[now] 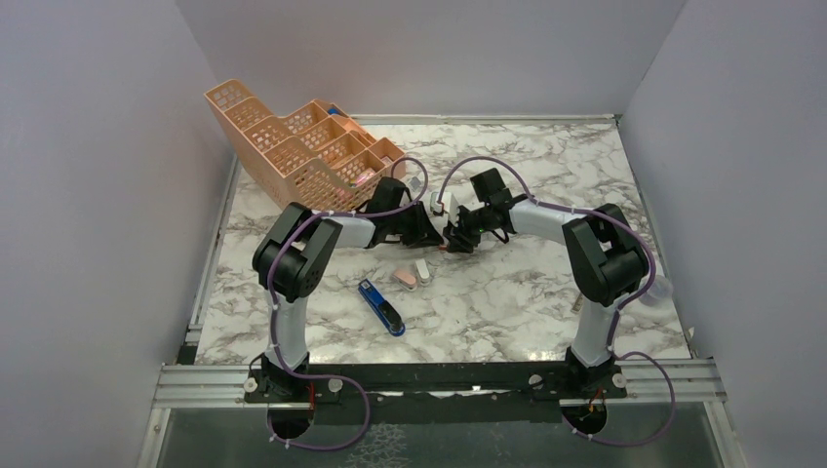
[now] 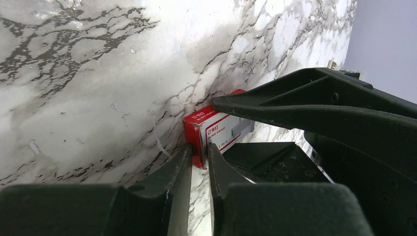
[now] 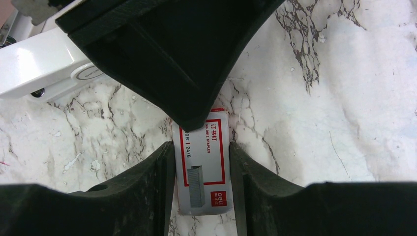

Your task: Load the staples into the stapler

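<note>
The small red-and-white cardboard staple box (image 3: 204, 172) is caught between both grippers at the table's middle. My right gripper (image 3: 200, 147) is shut on its long sides, one finger pressed to each. My left gripper (image 2: 199, 150) is shut on the red end (image 2: 194, 130) of that box, facing the right gripper's black fingers (image 2: 319, 103). From above, the two grippers meet tip to tip, left (image 1: 436, 234) and right (image 1: 458, 237). The staples themselves are hidden. The blue stapler (image 1: 380, 307) lies flat, nearer the arm bases and apart from both grippers.
A small pink block (image 1: 404, 278) and a small white block (image 1: 422, 269) lie side by side just in front of the left gripper. A peach mesh organiser (image 1: 293, 141) stands at the back left. Grey walls close the marble table (image 1: 527, 312) on three sides.
</note>
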Controlling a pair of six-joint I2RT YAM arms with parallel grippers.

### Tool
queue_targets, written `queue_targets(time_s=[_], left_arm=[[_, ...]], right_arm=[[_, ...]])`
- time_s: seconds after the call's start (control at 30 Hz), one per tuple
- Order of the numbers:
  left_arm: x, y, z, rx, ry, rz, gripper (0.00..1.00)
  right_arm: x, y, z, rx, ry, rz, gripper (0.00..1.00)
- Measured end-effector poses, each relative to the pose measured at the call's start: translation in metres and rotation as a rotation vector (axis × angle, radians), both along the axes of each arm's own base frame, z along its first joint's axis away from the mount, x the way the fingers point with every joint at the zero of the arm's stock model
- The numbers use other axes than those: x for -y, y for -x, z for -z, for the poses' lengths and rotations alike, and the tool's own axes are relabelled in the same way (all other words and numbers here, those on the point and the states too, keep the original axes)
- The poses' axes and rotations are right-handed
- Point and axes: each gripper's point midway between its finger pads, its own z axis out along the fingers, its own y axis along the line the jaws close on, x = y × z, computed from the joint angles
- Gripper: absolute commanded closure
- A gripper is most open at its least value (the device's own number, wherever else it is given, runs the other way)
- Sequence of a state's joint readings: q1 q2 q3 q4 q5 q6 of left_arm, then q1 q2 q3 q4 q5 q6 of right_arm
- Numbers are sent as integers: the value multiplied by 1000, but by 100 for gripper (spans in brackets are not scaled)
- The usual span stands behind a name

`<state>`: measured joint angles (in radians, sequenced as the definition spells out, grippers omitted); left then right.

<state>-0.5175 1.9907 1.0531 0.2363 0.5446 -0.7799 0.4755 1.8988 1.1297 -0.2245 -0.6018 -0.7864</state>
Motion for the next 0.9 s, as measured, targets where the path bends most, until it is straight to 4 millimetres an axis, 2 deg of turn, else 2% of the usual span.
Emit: queue_targets(time_s=[0.57,0.67,0.8,0.9], left_arm=[[10,5,0,0,42,71,81],[11,6,1,-2,46,77,81],[11,7,1,-3,44,83,81],[12,7,1,1,34,91,78]], right_arm=[[-6,1,-1,7,-26,-14,51],[-8,1,-1,10,-30,-19,46],[-10,-1,-2,22,-37,-14,34],[-4,3,-4,28,-38,7,30]])
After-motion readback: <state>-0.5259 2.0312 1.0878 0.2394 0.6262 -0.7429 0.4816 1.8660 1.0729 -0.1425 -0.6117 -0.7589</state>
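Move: The staple box is gripped in my right fingers, its middle about 1 cm to their left. From my left fingertips, which are at its left end, that middle is some 3 cm to the right at nearly the same height. The white stapler lies about 6 cm back and 4 cm left of my left fingertips, the pink stapler some 8 cm back and 7 cm left. Farther off, the blue stapler is roughly 14 cm back and 12 cm left. I push my nearly shut left fingertips into the left end of the staple box's sleeve, about 1 cm to the right and slightly back, turning some 5 degrees clockwise. My right fingers hold the box and shift about 1 cm left against the push. They then open clear of its sides, easing back right and up a touch. ##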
